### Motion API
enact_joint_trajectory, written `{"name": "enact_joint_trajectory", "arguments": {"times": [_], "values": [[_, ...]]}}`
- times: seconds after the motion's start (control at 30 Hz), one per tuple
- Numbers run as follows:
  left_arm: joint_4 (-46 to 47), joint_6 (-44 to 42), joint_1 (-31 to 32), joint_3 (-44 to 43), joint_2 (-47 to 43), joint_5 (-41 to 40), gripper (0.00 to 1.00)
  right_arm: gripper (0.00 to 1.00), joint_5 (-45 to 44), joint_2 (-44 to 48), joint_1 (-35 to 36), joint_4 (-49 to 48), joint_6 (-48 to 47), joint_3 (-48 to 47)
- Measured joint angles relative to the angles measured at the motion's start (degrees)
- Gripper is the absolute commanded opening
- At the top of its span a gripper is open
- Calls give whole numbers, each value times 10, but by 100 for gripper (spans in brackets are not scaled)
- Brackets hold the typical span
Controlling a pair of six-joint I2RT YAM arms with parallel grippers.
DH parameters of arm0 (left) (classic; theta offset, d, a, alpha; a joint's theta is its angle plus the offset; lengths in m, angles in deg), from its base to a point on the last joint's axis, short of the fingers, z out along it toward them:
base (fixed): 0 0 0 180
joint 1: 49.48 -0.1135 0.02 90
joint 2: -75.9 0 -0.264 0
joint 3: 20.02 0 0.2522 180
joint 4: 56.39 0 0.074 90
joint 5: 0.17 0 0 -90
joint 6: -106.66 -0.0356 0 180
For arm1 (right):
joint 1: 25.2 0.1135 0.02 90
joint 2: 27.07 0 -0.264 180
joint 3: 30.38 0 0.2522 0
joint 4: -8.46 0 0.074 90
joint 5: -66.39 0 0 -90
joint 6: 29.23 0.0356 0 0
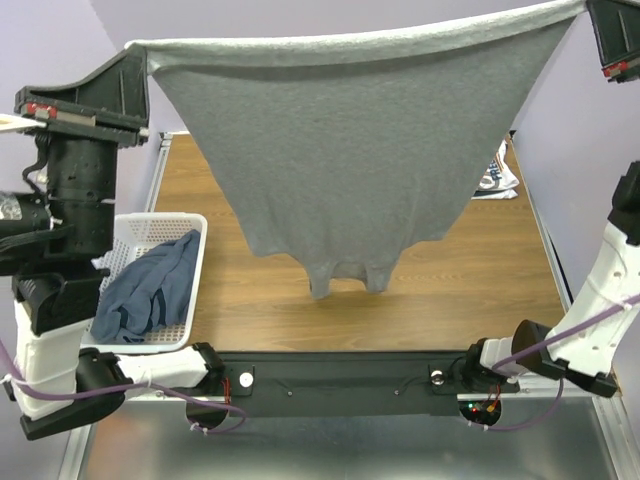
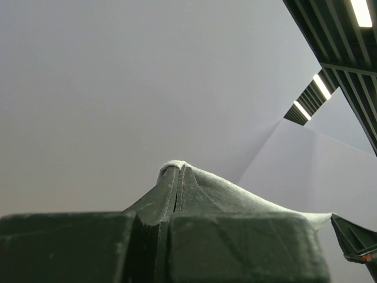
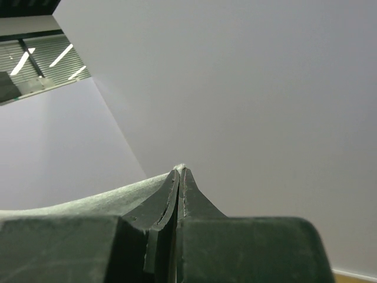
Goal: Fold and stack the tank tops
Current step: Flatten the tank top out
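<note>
A plain light grey tank top [image 1: 340,150] hangs spread wide in the air above the wooden table, its straps dangling lowest near the middle. My left gripper [image 1: 140,58] is shut on its upper left corner and my right gripper [image 1: 590,14] is shut on its upper right corner. In the left wrist view the closed left gripper [image 2: 178,168] pinches grey cloth [image 2: 241,194] that runs off to the right. In the right wrist view the closed right gripper [image 3: 179,170] pinches cloth [image 3: 82,204] running left. A white tank top with a printed logo [image 1: 497,176] lies at the far right, partly hidden. A dark slate blue tank top [image 1: 150,288] lies crumpled in the basket.
The white plastic lattice basket [image 1: 193,228] stands at the table's left edge beside the left arm. The wooden table [image 1: 450,290] stretches under the hanging cloth. A black base rail [image 1: 340,385] runs along the near edge. Both wrist cameras look up at walls and ceiling.
</note>
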Motion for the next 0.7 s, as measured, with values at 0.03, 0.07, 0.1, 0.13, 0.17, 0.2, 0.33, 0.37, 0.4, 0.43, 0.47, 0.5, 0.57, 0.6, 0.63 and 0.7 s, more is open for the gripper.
{"name": "enact_joint_trajectory", "arguments": {"times": [0.03, 0.07, 0.1, 0.13, 0.17, 0.2, 0.33, 0.37, 0.4, 0.43, 0.47, 0.5, 0.57, 0.6, 0.63, 0.7], "values": [[6, -6, 0, -6, 9, -1, 0, 0, 7, -3, 0, -18, 8, 11], [15, -12, 0, -14, 21, -2, 0, 0, 15, -10, 0, -35, 17, 21], [25, -22, 0, -24, 36, -3, 0, 0, 21, -18, 0, -49, 25, 27], [30, -30, 0, -37, 51, -4, 0, 0, 29, -31, 0, -66, 33, 31], [39, -37, 0, -54, 72, -3, 0, 0, 37, -46, 0, -79, 43, 31], [43, -43, -5, -68, 89, 1, 0, 0, 43, -59, 0, -90, 49, 30], [38, -20, -92, -163, 188, 77, 0, 0, 63, -143, 0, -120, 74, 28], [39, -11, -117, -183, 212, 95, 0, 0, 66, -163, 1, -120, 79, 23], [37, 3, -143, -197, 235, 117, 0, 0, 68, -180, 2, -122, 80, 18], [36, 28, -170, -210, 262, 155, 0, 0, 70, -207, 7, -121, 84, 2], [36, 31, -195, -216, 286, 161, 0, 0, 70, -228, 10, -121, 85, -10], [33, 49, -217, -218, 309, 188, 0, 0, 71, -242, 13, -120, 86, -18], [33, 78, -254, -218, 347, 235, 0, 0, 69, -277, 24, -119, 86, -48], [33, 93, -273, -218, 366, 260, 0, 0, 67, -286, 28, -121, 85, -58], [34, 104, -291, -218, 382, 276, 0, 0, 63, -300, 35, -123, 83, -71], [48, 134, -325, -218, 410, 320, 0, 0, 49, -323, 51, -125, 74, -97]]}}
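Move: Both grippers hold the grey tank top's hem corners high up. The bare table middle lies some 70 cm below them, about 14 cm ahead and 23 cm right of the left gripper, and 6 cm ahead and 27 cm left of the right. The basket is about 4 cm ahead and 22 cm left of the left gripper, some 68 cm down. The folded stack lies 25 cm ahead of the right gripper, straight out, 70 cm down. Swing both grippers forward over the table with the hem still pinched: the left about 27 cm, rising slightly before it sinks and easing to the right, its left side rolling up some 15 degrees. Bring the right about 22 cm forward and 10 cm down, tipping its fingers downward and turning counter-clockwise. ##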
